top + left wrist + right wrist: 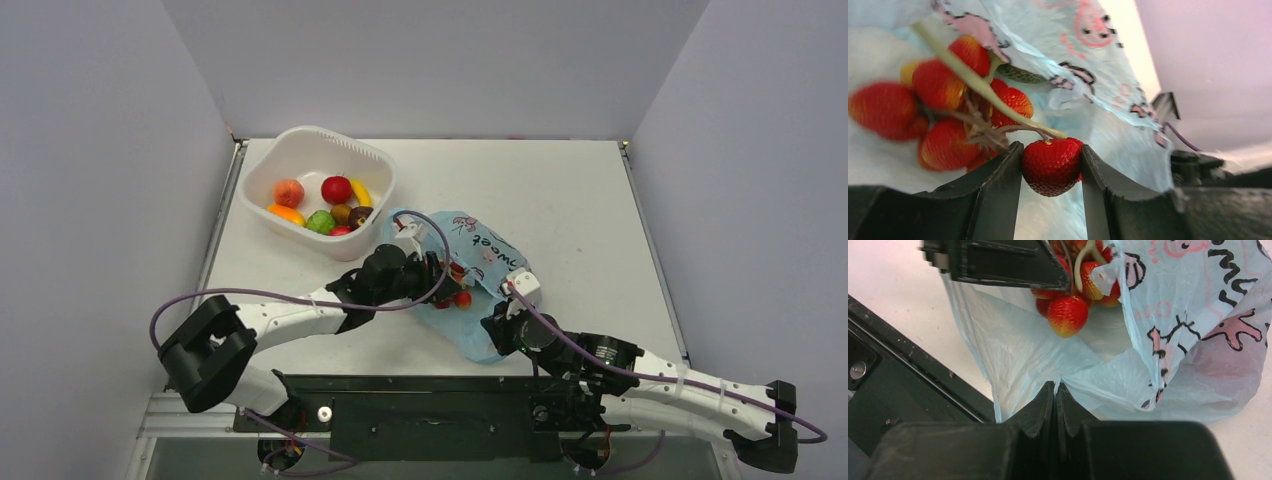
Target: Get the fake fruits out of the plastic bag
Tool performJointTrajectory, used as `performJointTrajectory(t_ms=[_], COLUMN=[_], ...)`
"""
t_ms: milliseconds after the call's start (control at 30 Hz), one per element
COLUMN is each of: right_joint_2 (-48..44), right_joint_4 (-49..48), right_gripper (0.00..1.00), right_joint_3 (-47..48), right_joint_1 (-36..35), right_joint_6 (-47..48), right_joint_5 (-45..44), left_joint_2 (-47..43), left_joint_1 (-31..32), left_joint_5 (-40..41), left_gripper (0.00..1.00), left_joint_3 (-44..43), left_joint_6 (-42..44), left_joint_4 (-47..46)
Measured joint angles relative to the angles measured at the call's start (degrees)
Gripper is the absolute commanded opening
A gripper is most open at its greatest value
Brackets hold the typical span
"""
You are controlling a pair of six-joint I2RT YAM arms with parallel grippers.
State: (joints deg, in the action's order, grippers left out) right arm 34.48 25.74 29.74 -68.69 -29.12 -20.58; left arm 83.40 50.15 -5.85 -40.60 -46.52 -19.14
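The light-blue plastic bag [480, 245] lies crumpled at the table's middle, its mouth facing the arms. My left gripper [1051, 147] reaches into the mouth and is shut on one red strawberry [1050, 167] of the bunch of red-orange toy strawberries [943, 115]. The rest of the bunch hangs off its pale green stem to the left. A dark green piece [1020, 75] shows deeper in, partly under the film. My right gripper [1055, 386] is shut on a fold of the bag's [1188, 315] lower edge, just below the bunch [1068, 315]. From above, the grippers [440, 275] [500, 305] are apart, the left one at the bag's left side and the right one at its near right.
A white rigid tub [300, 150] stands at the back left and holds several toy fruits, among them a red apple [336, 189]. A black mounting rail [420, 400] runs along the near edge. Grey walls close the table on three sides.
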Motion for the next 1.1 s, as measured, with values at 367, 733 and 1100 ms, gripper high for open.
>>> performJointTrajectory(t_ms=[367, 733, 1100], right_joint_2=[0.4, 0.4, 0.4], right_joint_4=[0.0, 0.0, 0.0], right_gripper=[0.00, 0.00, 0.00], right_joint_3=[0.0, 0.0, 0.0], right_joint_1=[0.0, 0.0, 0.0], right_joint_6=[0.0, 0.0, -0.1], right_joint_5=[0.0, -0.1, -1.8], left_joint_2=[-15.2, -16.2, -11.9], left_joint_1=[2.7, 5.2, 13.1], left_joint_5=[-6.9, -8.0, -6.4], left_gripper=[0.07, 0.06, 0.05], left_joint_3=[0.3, -0.7, -0.7], left_joint_6=[2.8, 5.1, 6.0], left_joint_4=[4.8, 6.5, 8.1])
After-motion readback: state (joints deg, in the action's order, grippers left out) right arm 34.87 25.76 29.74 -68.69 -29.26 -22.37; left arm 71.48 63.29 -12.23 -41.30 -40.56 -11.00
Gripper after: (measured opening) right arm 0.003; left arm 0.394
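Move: The pinched bag rim, shut in the right gripper's fingertips, lies about 9 cm back and 6 cm to the right of the left hand, roughly level. From the left hand, which already holds one strawberry, the rest of the strawberry bunch hangs about 3 cm ahead, straight in line sideways and 4 cm lower; the white basket stands some 23 cm ahead and 29 cm left, about 6 cm lower. For the right hand the rim is right between its fingers. Still pinching one strawberry, the left hand draws 11 cm back towards the rim, rising 10, then sinking 5. ##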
